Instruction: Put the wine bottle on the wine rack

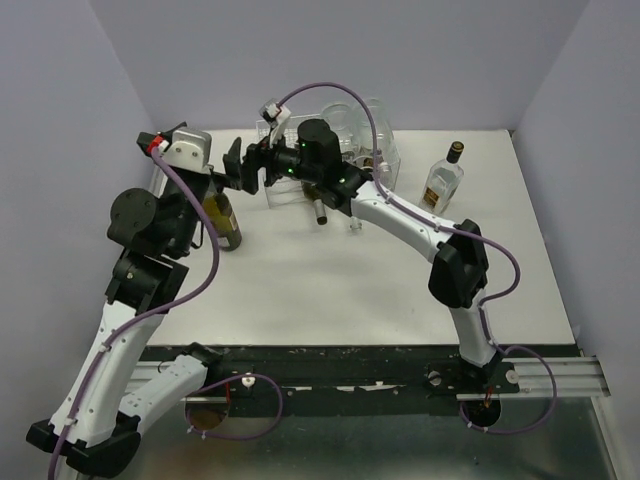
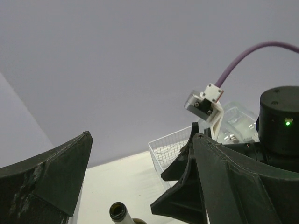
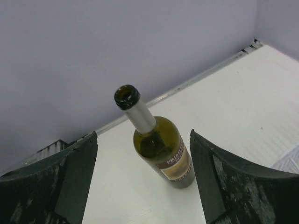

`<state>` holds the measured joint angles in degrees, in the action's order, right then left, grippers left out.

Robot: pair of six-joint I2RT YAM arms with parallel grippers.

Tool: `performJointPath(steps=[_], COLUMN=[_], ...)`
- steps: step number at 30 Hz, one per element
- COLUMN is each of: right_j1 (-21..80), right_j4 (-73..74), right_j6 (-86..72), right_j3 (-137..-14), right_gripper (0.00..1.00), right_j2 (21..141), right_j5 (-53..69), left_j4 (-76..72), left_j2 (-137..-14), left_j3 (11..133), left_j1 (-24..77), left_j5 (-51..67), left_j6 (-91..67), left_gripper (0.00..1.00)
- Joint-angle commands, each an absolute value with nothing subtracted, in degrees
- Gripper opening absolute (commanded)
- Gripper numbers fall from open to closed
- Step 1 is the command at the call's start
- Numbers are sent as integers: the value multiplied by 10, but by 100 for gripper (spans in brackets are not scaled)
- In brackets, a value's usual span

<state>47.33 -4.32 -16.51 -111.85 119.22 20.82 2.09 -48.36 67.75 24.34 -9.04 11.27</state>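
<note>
The wine bottle (image 1: 223,221) is green glass with a brown label and an open mouth. It stands upright on the white table (image 1: 330,290) at the back left. In the right wrist view the wine bottle (image 3: 161,142) sits beyond and between the wide-apart fingers of my right gripper (image 3: 143,133), touching neither. My right gripper (image 1: 262,162) and left gripper (image 1: 236,172) hover close together just above the bottle. The left gripper (image 2: 142,134) is open with nothing in it, and the bottle mouth (image 2: 118,212) shows below it. The white wire wine rack (image 2: 170,149) stands behind, and in the top view the rack (image 1: 285,196) is mostly hidden by my right arm.
Clear bottles lie in the rack. A small clear liquor bottle (image 1: 443,181) with a dark cap stands at the back right. Purple-grey walls close in the table on three sides.
</note>
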Motion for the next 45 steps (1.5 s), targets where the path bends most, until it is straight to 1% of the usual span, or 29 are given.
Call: performJointPath(steps=[1,4,9,13,19,22,26,27,29,31,35,39,41,42,44,45], right_j1=[484,504,530,548,565,568,569,569,570,573,577,578,580,580,580,579], right_j4=[-70,-68,-66,-71,-66,-65,-54,-55,-50,-47,-62,-81,-106,-116,-120,-118], right_j6=[-127,-102,-75,-60,-52,-54,-47,-47,-47,-50,-47,-47,-47,-47,-50,-50], right_j3=[-1192,-1233,-1274,-1303,-1352,-1350,-1340,-1337,-1337,-1338,-1326,-1309,-1288,-1274,-1263,-1258], right_gripper=[87,87,87,87,88,87,86,83,70,62,57,44,41,37,27,19], right_j2=[1243,1269,1309,1339,1383,1390,1398,1401,1406,1409,1409,1398,1382,1373,1348,1337], right_j5=[265,247,215,194,116,89,91,94,91,81,75,59,47,41,31,31], left_j4=[87,145,204,241,279,274,282,285,285,284,287,294,295,295,294,291], left_j2=[-481,-485,-478,-464,-437,-418,-407,-404,-396,-389,-384,-375,-370,-366,-359,-353], left_j3=[757,792,817,817,801,787,786,785,779,773,764,753,747,743,736,732], left_j1=[240,240,240,240,240,240,240,240,240,240,240,240,240,240,240,240], left_j5=[-140,-140,-145,-148,-146,-157,-161,-158,-158,-159,-159,-162,-163,-163,-162,-152], left_j6=[106,88,57,21,4,3,4,4,4,4,4,-13,-13,-14,-15,-13], left_gripper=[99,99,99,99,99,99,99,99,99,99,99,99,99,99,99,99])
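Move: The last dark wine bottle stands upright with its middle about 10 cm to the right hand's left, level with it fore and aft and some 15 cm below. The rack's middle is roughly 23 cm ahead of that hand and 17 cm to its right, 24 cm lower; the dark bottle already laid on it is about 20 cm ahead, 12 cm right and 21 cm below. From the left hand the standing bottle is about 8 cm ahead, 8 cm left and 33 cm below. The standing bottle's neck is pinched between the right fingers, which part-close on it after the open hand goes about 10 cm left, rising slightly first, then some 7 cm down beside the neck; the wrist rolls roughly 15 degrees, forward side rising. The empty left hand clears away, back 7 cm and 4 cm left, rising about 5 cm before sinking again. ##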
